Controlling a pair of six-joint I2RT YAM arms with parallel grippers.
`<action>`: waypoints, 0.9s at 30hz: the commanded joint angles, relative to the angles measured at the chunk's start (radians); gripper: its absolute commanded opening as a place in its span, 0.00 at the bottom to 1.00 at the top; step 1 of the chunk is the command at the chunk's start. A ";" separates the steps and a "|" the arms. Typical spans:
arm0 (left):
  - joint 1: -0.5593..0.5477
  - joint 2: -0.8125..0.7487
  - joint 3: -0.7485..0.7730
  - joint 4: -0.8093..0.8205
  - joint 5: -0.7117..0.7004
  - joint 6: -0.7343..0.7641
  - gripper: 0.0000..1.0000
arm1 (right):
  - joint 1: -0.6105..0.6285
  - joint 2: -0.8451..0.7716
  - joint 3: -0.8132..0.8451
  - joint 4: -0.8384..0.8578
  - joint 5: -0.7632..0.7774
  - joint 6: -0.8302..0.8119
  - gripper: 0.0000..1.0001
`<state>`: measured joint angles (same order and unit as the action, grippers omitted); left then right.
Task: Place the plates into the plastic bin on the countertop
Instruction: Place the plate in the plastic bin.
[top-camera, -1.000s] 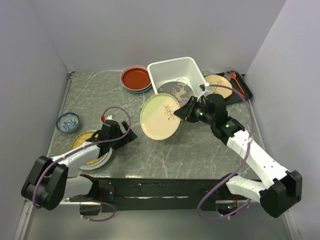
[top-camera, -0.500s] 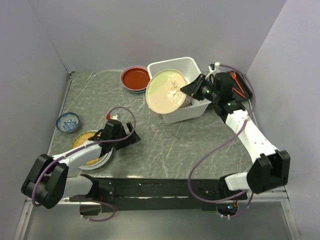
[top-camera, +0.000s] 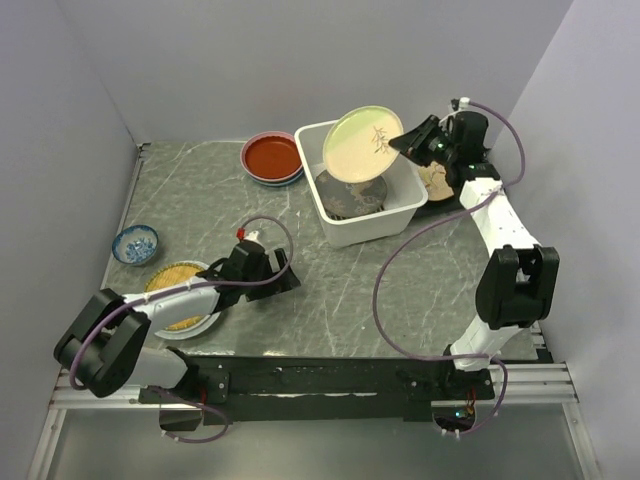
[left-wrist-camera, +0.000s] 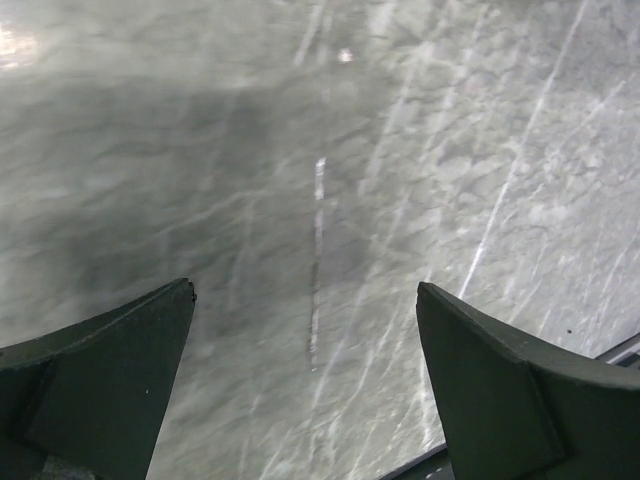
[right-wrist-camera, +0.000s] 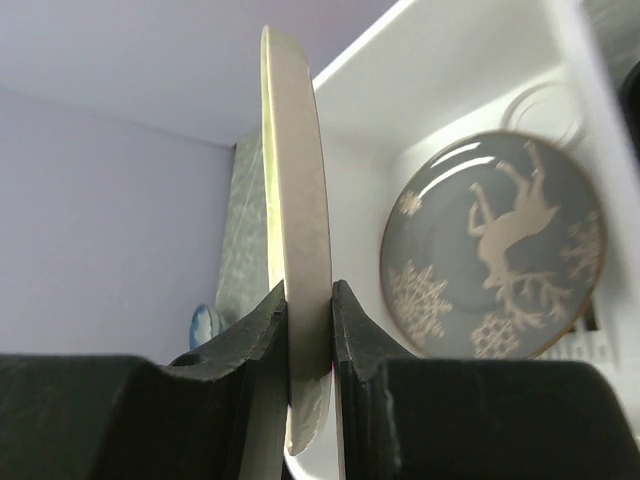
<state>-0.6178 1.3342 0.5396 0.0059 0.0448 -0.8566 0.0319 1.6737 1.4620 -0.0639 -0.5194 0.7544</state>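
Observation:
My right gripper (top-camera: 401, 144) (right-wrist-camera: 308, 300) is shut on the rim of a cream plate with a branch (top-camera: 362, 144) (right-wrist-camera: 296, 190). It holds the plate tilted on edge above the white plastic bin (top-camera: 345, 231) (right-wrist-camera: 450, 70). A dark plate with a pale reindeer (top-camera: 350, 193) (right-wrist-camera: 495, 250) lies flat in the bin. My left gripper (top-camera: 285, 279) (left-wrist-camera: 305, 295) is open, low over the bare countertop (top-camera: 380, 280) (left-wrist-camera: 350, 150), with nothing between its fingers. A yellow lattice plate (top-camera: 178, 297) on a white plate lies partly under the left arm. Red plates (top-camera: 272, 157) are stacked left of the bin.
A small blue patterned bowl (top-camera: 135, 244) sits near the left wall. Another cream plate (top-camera: 436, 181) lies right of the bin, partly hidden by the right arm. Grey walls close in the left, back and right sides.
The right arm has carried the cream plate from in front of the bin up and back over it, tilting it steeper. The left gripper has slid right, away from the yellow plate.

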 joint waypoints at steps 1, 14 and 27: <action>-0.028 0.060 0.029 -0.014 -0.006 -0.010 0.99 | -0.021 -0.002 0.112 0.138 -0.082 0.060 0.00; -0.045 0.108 0.060 0.008 -0.008 0.002 0.99 | 0.016 0.043 0.041 0.070 0.001 -0.016 0.00; -0.045 0.022 0.043 -0.041 -0.042 -0.001 0.99 | 0.100 0.161 0.026 -0.048 0.099 -0.089 0.02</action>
<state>-0.6575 1.3964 0.5976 0.0051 0.0284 -0.8589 0.1093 1.8454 1.4471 -0.1619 -0.4255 0.6708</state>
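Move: The right hand grips the pale green plate by its edge; the plastic bin's middle lies about 4 cm ahead, 6 cm to the left and 22 cm below. The dark deer plate on its floor is about 3 cm ahead, 7 left, 27 below; the red dishes about 14 ahead, 27 left, equally low. From the left hand, the bin is about 27 cm ahead, 16 to the right, 3 above. The right hand lowers the held plate about 11 cm into the bin, tipping some 15 degrees down, grip kept. ##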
